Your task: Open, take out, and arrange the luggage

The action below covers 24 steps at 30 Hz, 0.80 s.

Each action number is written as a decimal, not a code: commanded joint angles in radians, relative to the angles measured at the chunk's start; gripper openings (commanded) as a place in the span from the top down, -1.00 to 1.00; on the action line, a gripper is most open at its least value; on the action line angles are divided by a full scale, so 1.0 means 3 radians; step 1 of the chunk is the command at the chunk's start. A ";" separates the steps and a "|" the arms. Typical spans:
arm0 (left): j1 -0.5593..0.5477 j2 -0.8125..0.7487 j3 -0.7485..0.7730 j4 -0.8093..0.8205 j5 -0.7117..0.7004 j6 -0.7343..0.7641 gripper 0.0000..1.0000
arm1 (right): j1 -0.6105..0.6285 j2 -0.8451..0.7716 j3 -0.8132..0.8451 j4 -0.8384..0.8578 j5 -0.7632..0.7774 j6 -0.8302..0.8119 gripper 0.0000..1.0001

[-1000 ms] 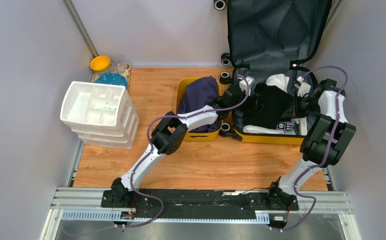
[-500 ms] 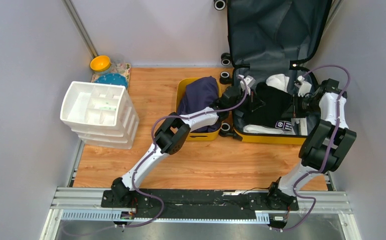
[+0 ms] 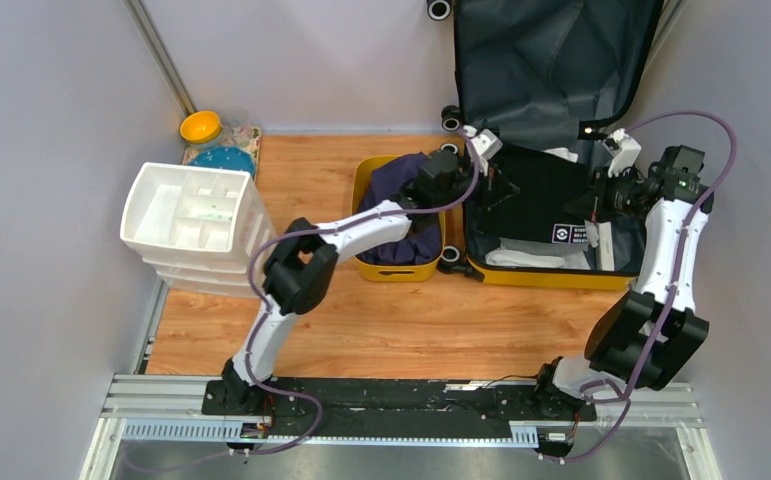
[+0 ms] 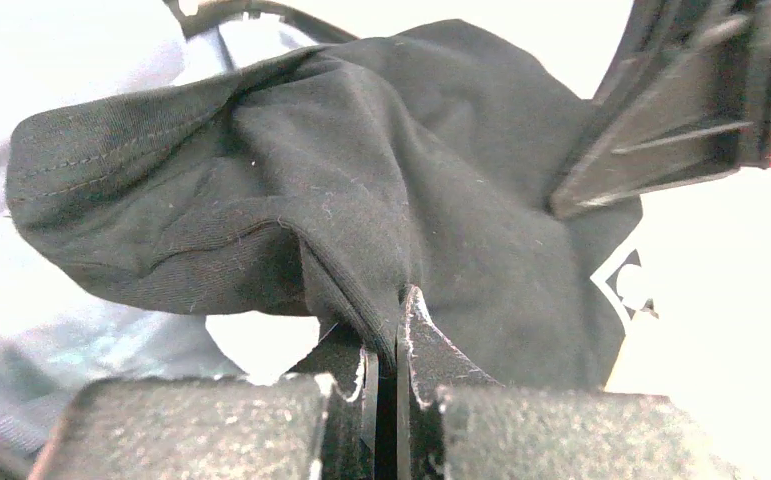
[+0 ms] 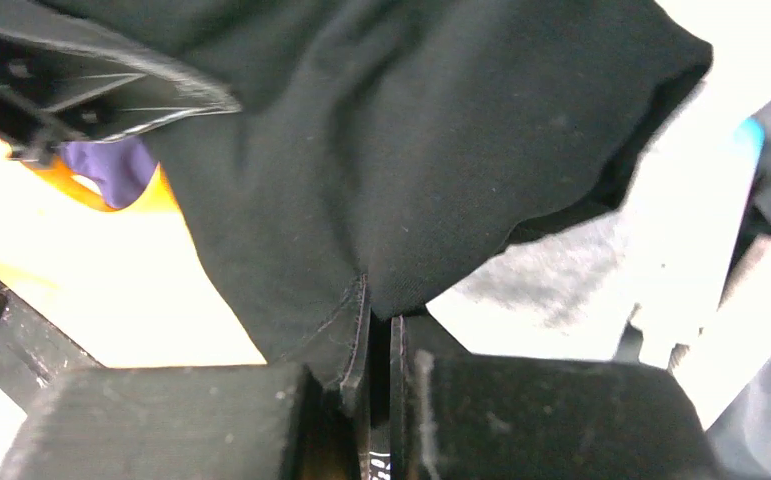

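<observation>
The luggage [image 3: 541,277], a yellow hard-shell suitcase, lies open at the back right, its dark-lined lid [image 3: 551,60] leaning on the wall. A black garment [image 3: 541,195] with a white logo hangs stretched above its lower half. My left gripper [image 3: 489,190] is shut on the garment's left edge. The left wrist view shows a fold of the black cloth [image 4: 361,180] pinched between the jaws of the left gripper [image 4: 391,330]. My right gripper [image 3: 597,205] is shut on the right edge. In the right wrist view, the cloth [image 5: 411,130] runs into the closed right gripper [image 5: 379,320].
White items [image 3: 521,258] lie in the suitcase under the garment. A small yellow tub [image 3: 396,272] holding navy cloth [image 3: 401,190] stands left of the suitcase. A white drawer organiser [image 3: 199,225] sits at the left, with a yellow bowl [image 3: 201,127] and a blue plate [image 3: 225,160] behind it.
My left gripper has shut on the black garment and risen. The right arm has risen and moved back a little, and the garment is lifted and spread between both.
</observation>
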 commanded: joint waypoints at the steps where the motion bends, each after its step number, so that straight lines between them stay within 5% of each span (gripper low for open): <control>1: 0.0108 -0.1050 -0.0544 0.0137 0.0241 0.0342 1.00 | 0.0132 -0.0278 0.0108 0.0328 -0.0505 0.0198 1.00; 15: 0.0660 -0.2901 -0.2486 -0.0589 0.0180 0.0711 1.00 | 0.1860 -0.0468 -0.0378 0.1749 -0.0112 0.1501 1.00; 24: 0.1243 -0.2694 -0.2881 -0.0794 -0.0031 0.0875 1.00 | 0.2623 0.0549 -0.0159 0.2287 0.0705 0.1871 1.00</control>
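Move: The yellow bin with the purple cloth in it lies about 21 cm left of the left hand, 4 cm back and some 14 cm below. It lies about 38 cm left of the right hand, level fore-and-aft and 14 cm down. The white clothes in the suitcase are some 14 cm back and 7 cm right of the left hand, 9 cm back and 11 cm left of the right. The suitcase's near-left wheel is 10 cm left and 14 cm back of the left hand. Both grippers keep their pinch on the black garment and carry it left together out over the yellow bin, each going some 26 cm. The left hand swings up about 12 cm and slightly back, the right rises about 7 cm, then both sink to roughly their starting height while edging forward again. Both turn counter-clockwise, the right about 25 degrees, the left a little less. ##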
